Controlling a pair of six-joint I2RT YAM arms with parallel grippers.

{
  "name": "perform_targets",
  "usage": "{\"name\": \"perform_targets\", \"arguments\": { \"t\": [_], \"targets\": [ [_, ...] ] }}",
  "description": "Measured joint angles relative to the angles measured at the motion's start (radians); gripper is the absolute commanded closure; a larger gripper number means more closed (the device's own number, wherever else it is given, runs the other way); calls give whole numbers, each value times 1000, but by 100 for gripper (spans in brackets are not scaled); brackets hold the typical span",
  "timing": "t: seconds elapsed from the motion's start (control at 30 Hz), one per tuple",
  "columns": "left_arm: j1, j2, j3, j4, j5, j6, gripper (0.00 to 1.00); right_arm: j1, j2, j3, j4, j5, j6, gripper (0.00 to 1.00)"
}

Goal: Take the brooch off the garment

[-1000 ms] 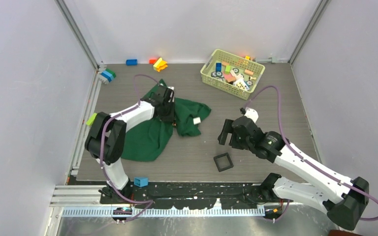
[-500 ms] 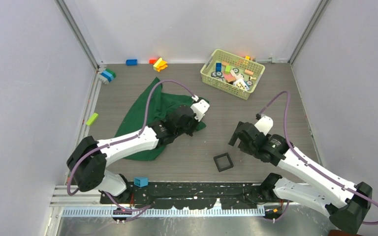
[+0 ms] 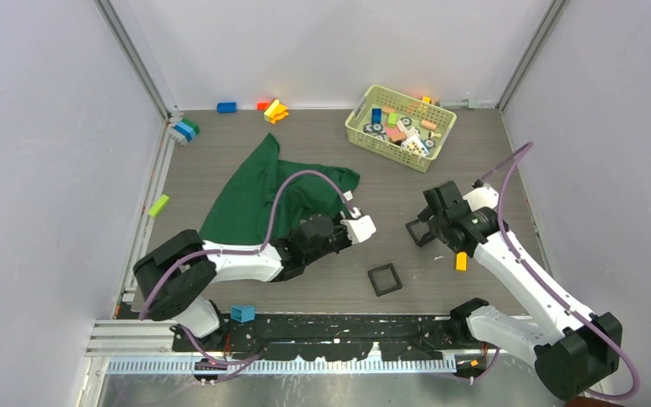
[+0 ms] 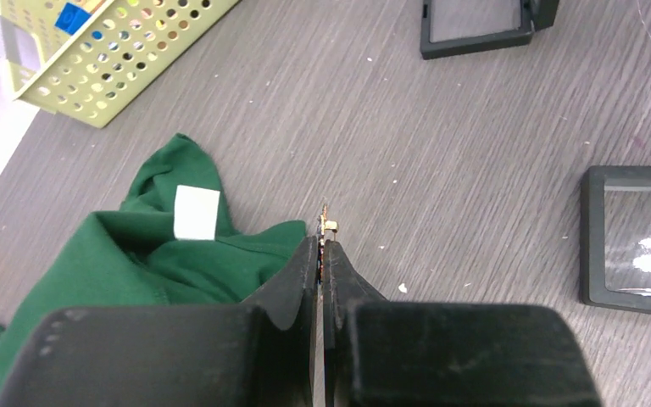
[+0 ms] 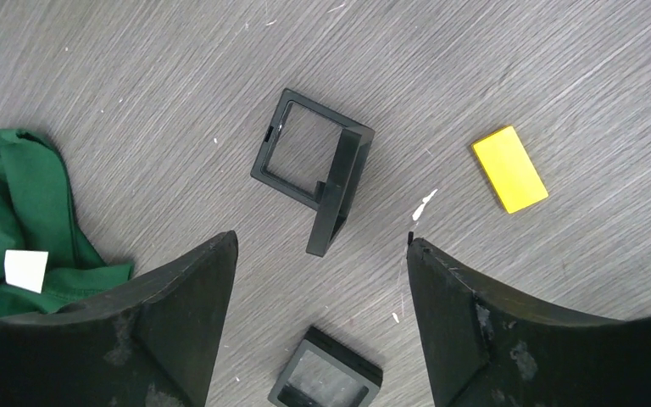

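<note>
The dark green garment lies crumpled left of centre, a white label on its near fold. My left gripper is over bare table just past the cloth's right edge. It is shut on the brooch, of which only a tiny gold-coloured bit sticks out beyond the tips. My right gripper stands open above a black hinged square tray, with nothing between its fingers. The garment's edge shows at the left of the right wrist view.
A second black square tray lies near the front, between the arms. A yellow block lies beside the right arm. A pale green basket of toys stands at the back right. Loose blocks lie along the back left.
My left arm swung off the garment to the right and nearer, still shut. The cloth shifted and spread behind it. My right arm drew back to the right.
</note>
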State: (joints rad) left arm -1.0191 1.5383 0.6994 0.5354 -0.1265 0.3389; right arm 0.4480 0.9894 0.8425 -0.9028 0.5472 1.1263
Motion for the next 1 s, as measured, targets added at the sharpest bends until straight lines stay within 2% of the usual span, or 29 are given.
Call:
{"name": "perform_targets", "arguments": {
  "t": [0.37,0.43,0.6,0.7,0.77,0.9,1.0],
  "targets": [
    [0,40,-35,204,92,55,100,-79,116,-19,100,-103,-11,36],
    [0,40,-45,217,99,58,100,-83,127,-22,112,-114,-9,37],
    [0,37,-59,223,129,59,100,-90,152,-30,129,-134,-4,47],
    [0,22,-61,222,155,59,100,-92,168,-40,139,-142,-2,49],
    [0,7,-61,219,172,60,100,-92,177,-50,140,-147,-2,53],
    [0,-4,-61,218,206,61,100,-95,187,-69,140,-166,-10,74],
    [0,-4,-63,215,235,69,100,-97,190,-76,140,-195,-34,82]
  ]
}}
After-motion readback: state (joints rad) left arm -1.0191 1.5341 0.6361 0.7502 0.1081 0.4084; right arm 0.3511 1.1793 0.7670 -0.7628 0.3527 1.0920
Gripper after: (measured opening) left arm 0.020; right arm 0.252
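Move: The upright lid of the open black box stands almost straight under the right hand, about 7 cm down and 1 cm ahead; the box's flat frame lies 3 cm to the hand's left and 2 cm ahead. A yellow block lies some 6 cm back and 6 cm right of that hand, a second black frame about 10 cm back and 12 cm left. From the left hand, which already holds the brooch, the lid is roughly 18 cm right, 2 cm back and 6 cm lower. The box's upright lid is taken between the right hand's fingers, which close from wide to about a quarter open as the hand sinks some 6 cm onto it, edging forward at first and then back, and tipping about 10 degrees further down. The left hand keeps the brooch pinched and drifts about 4 cm back, right and up, turning slightly clockwise. ##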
